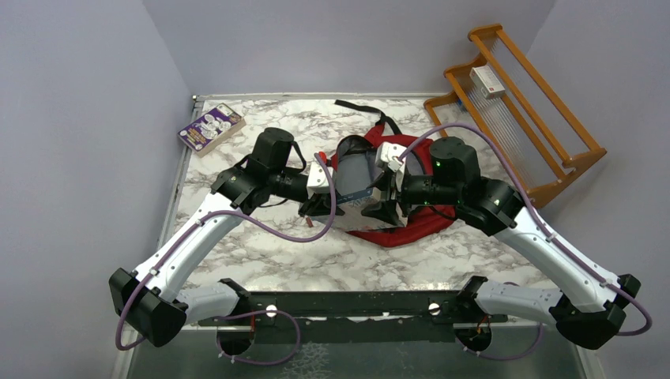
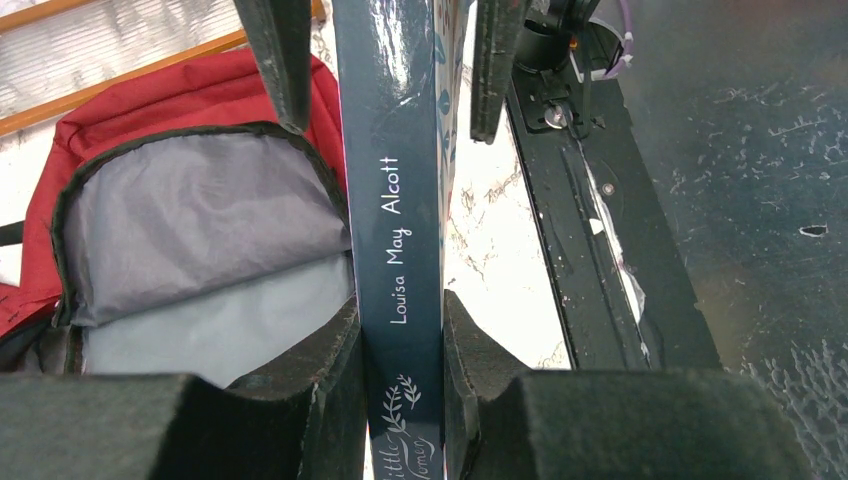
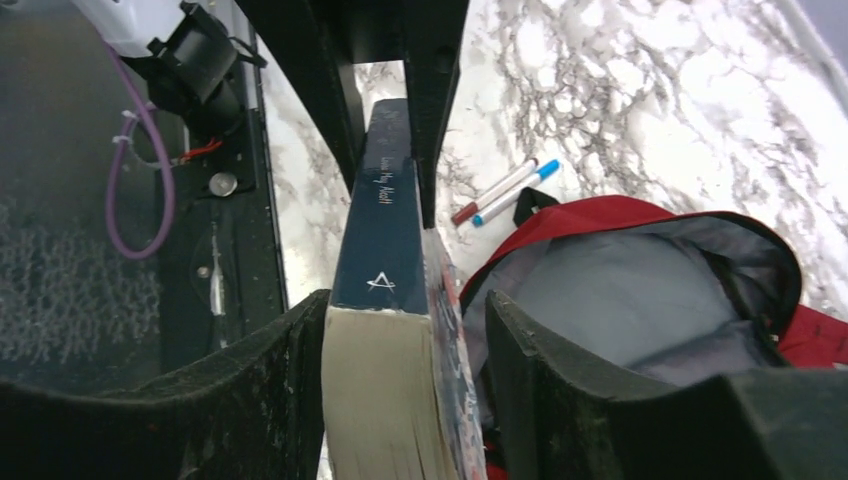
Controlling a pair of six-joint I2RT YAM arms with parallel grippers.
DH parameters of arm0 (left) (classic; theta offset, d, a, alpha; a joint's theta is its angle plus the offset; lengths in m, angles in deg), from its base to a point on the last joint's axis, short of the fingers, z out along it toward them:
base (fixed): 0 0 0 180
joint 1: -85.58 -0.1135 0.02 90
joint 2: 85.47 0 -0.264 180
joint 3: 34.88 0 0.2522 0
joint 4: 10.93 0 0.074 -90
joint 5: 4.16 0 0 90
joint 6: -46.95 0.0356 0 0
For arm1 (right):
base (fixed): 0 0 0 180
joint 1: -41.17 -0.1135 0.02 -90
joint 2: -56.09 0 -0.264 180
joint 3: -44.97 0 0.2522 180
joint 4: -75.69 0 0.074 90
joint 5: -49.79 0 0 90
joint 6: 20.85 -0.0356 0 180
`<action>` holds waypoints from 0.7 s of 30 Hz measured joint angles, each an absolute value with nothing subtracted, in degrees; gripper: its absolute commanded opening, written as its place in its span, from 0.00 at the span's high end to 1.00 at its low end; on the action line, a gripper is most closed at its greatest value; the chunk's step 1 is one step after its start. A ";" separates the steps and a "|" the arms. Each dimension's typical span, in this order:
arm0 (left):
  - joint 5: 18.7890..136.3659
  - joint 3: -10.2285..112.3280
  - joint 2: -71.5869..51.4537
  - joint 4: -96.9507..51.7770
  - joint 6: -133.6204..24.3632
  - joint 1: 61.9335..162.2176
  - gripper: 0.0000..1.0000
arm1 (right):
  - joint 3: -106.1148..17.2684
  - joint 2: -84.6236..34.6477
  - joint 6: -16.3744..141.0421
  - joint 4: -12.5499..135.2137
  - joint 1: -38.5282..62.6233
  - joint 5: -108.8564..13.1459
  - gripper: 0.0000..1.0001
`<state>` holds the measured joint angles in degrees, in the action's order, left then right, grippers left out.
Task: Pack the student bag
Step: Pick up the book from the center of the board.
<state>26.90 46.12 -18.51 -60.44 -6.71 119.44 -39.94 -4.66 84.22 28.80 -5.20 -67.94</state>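
Note:
The student bag lies red and open in the middle of the table, and its grey lining shows in both wrist views. A dark blue book is held level just above the bag's mouth, spine up. My left gripper is shut on one end of the book. At the book's other end, my right gripper straddles it. One of its fingers touches the cover and a gap remains at the other. In the top view the two grippers face each other over the bag.
A purple book lies at the far left corner. A wooden rack with a small white box stands at the back right. Two markers lie on the marble beside the bag. A black strap trails behind it.

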 measured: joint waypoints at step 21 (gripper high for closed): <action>26.64 45.05 -23.50 -47.72 -15.65 119.73 0.17 | -37.34 0.08 84.20 29.13 -4.93 -71.35 1.00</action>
<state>26.64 45.05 -23.50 -47.72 -15.65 119.73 -37.34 0.08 84.20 29.13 -4.93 -71.35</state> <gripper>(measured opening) 0.706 0.304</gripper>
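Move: Hanging spine-up in the air, already pinched at its left end by the left hand, the book has its middle about 5 cm to that hand's right and 5 cm below. From the right hand, whose half-open fingers straddle its right end, the book's middle lies some 5 cm left and 5 cm below. The open bag lies about 12 cm ahead of the right hand, 4 cm to its right and 28 cm below; the markers lie roughly 7 cm ahead of the left hand, 8 cm left and 27 cm below. Closing on the right end of the book, the right hand pinches it while drifting back about 2 cm and slightly right. The left hand keeps still and holds on until that grip is made, then opens its fingers wide, lets go of the left end and rises some 5 cm clear of the spine, its fingertips tilting up about 10 degrees. ##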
